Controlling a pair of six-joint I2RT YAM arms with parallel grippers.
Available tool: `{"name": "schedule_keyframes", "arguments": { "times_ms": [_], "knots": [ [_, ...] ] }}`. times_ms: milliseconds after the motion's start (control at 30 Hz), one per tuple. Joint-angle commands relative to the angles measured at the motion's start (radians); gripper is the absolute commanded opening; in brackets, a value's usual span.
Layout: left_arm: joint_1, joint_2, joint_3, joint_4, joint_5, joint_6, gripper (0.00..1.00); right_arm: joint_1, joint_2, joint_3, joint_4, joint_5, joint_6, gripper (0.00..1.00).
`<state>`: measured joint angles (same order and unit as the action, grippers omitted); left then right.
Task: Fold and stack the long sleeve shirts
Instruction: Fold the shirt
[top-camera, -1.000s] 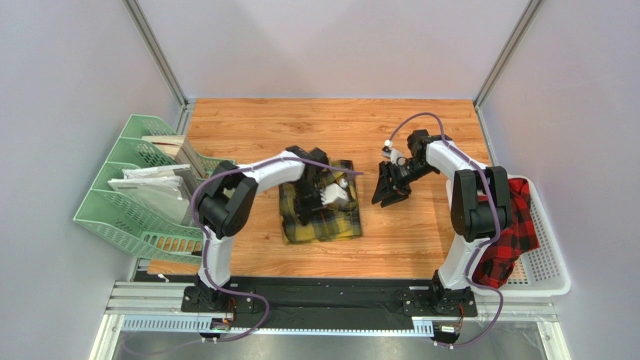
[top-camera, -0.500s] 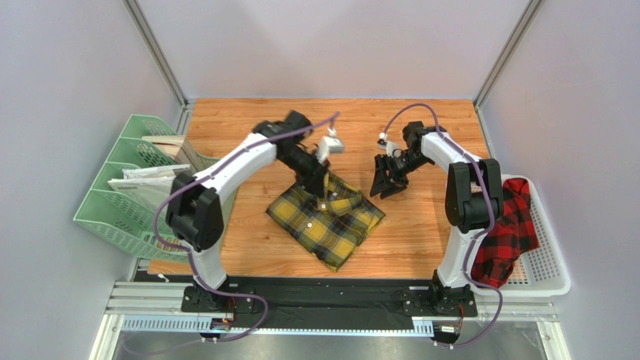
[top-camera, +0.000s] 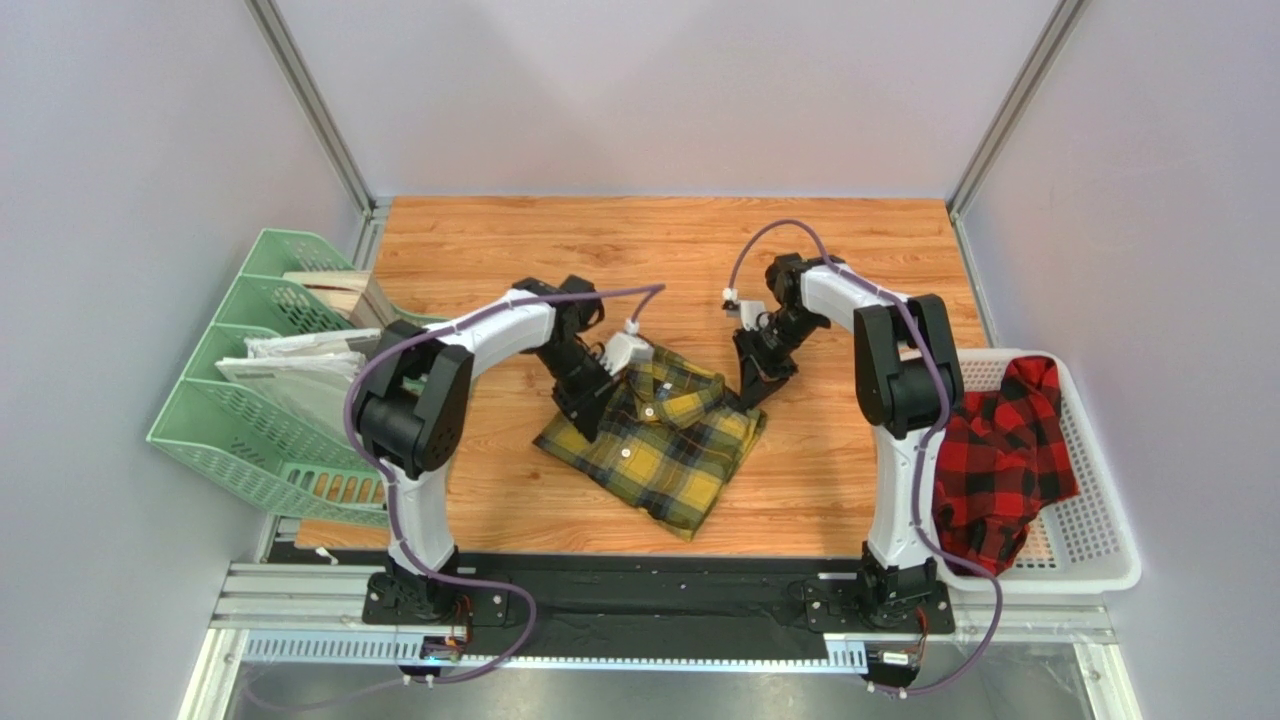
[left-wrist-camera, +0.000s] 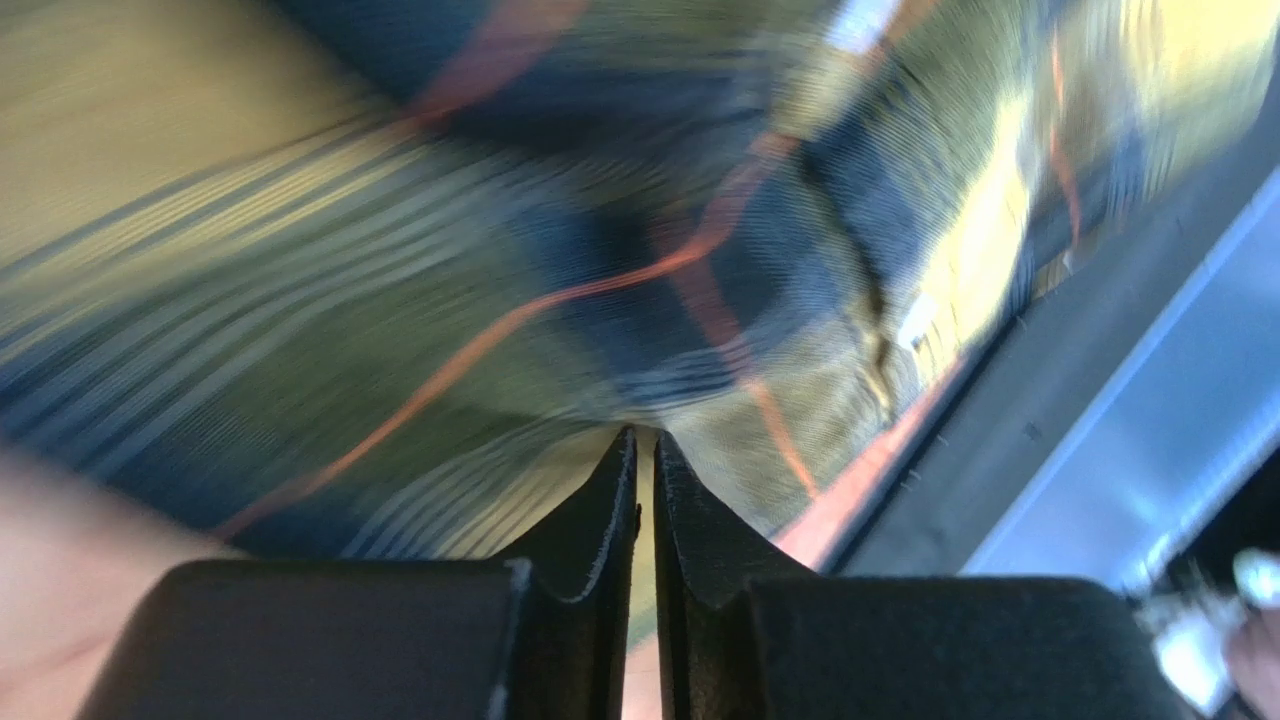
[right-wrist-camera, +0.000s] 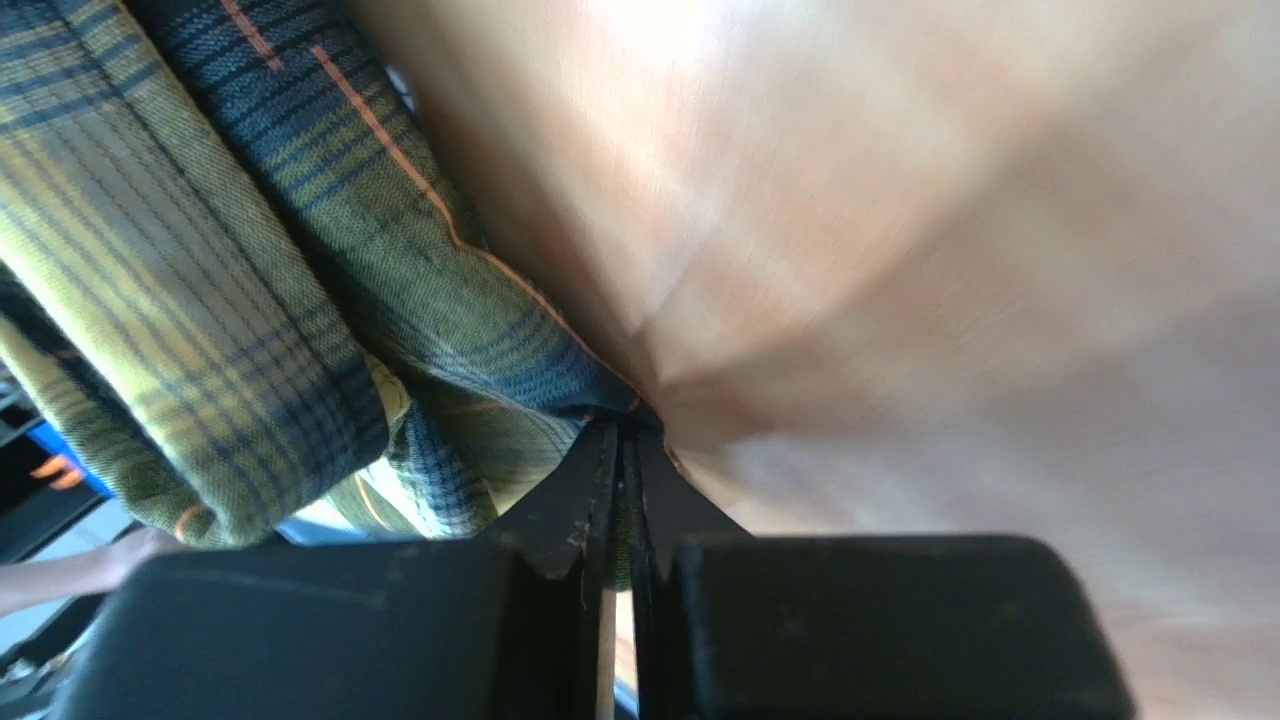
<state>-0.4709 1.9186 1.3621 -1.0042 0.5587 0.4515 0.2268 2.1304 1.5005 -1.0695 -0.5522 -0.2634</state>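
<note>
The yellow-and-black shirt (top-camera: 661, 443) lies folded in a diamond shape on the wooden table (top-camera: 496, 248). My left gripper (top-camera: 579, 393) is down on its left edge; in the left wrist view (left-wrist-camera: 646, 435) the jaws are almost together, tips against blurred plaid cloth (left-wrist-camera: 451, 270). My right gripper (top-camera: 747, 393) sits at the shirt's right corner. The right wrist view (right-wrist-camera: 624, 428) shows it shut, with a fold of the plaid cloth (right-wrist-camera: 196, 300) pinched at its tips. The red-and-black shirt (top-camera: 999, 458) lies crumpled in the basket.
The white perforated basket (top-camera: 1104, 525) stands at the right edge of the table. A green file rack (top-camera: 256, 405) holding papers stands at the left. Grey walls close in the back and both sides.
The yellow shirt stayed a compact folded rectangle but turned to a diamond. My left gripper swung back, then down onto its left edge. My right gripper moved left and shut on the right corner.
</note>
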Motion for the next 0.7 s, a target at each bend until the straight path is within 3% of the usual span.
{"name": "schedule_keyframes", "arguments": {
  "times_ms": [0,100,167,333,500,667],
  "knots": [
    [-0.119,-0.042,-0.063,-0.037,0.093,0.032,0.10,0.026,0.062,0.192,0.086,0.045,-0.088,0.04],
    [-0.158,-0.084,-0.092,-0.031,0.160,0.013,0.08,0.048,0.082,0.294,0.060,-0.004,-0.126,0.10],
    [-0.153,-0.118,-0.092,-0.040,0.176,0.012,0.10,0.046,0.069,0.331,0.024,-0.005,-0.134,0.21],
    [0.012,-0.239,-0.083,-0.005,0.289,-0.071,0.32,-0.018,-0.052,0.317,-0.055,-0.043,-0.151,0.40],
    [0.155,-0.241,-0.021,0.044,0.261,-0.177,0.48,-0.040,-0.194,0.208,-0.061,-0.124,-0.139,0.49],
    [0.201,-0.159,0.012,0.081,0.187,-0.244,0.49,0.002,-0.176,0.147,-0.023,-0.100,-0.082,0.49]
  ]
}}
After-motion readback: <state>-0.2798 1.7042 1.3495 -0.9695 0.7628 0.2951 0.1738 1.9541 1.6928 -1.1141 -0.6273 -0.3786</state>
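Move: The left fingers are down on the shirt's left side, nearly shut on it, with its middle about 8 cm to their right and level with them, its left hem corner some 7 cm to their left, and its collar about 14 cm right and 6 cm ahead. The right fingers pinch its right shoulder edge: the shirt's middle lies roughly 12 cm left and 5 cm back, the collar 8 cm left and 2 cm ahead, the near hem corner 8 cm left and 19 cm back. The two hands swivel the skewed shirt counter-clockwise on the table, the left dragging its side about 8 cm back and a little right while the right pulls the shoulder edge about 8 cm forward and slightly left. Then both open wide and come clear: the left rises and swings forward and left to the upper left corner, and the right goes up, slightly back and right, beyond the right shoulder, its fingers tipped some 20 degrees forward. ##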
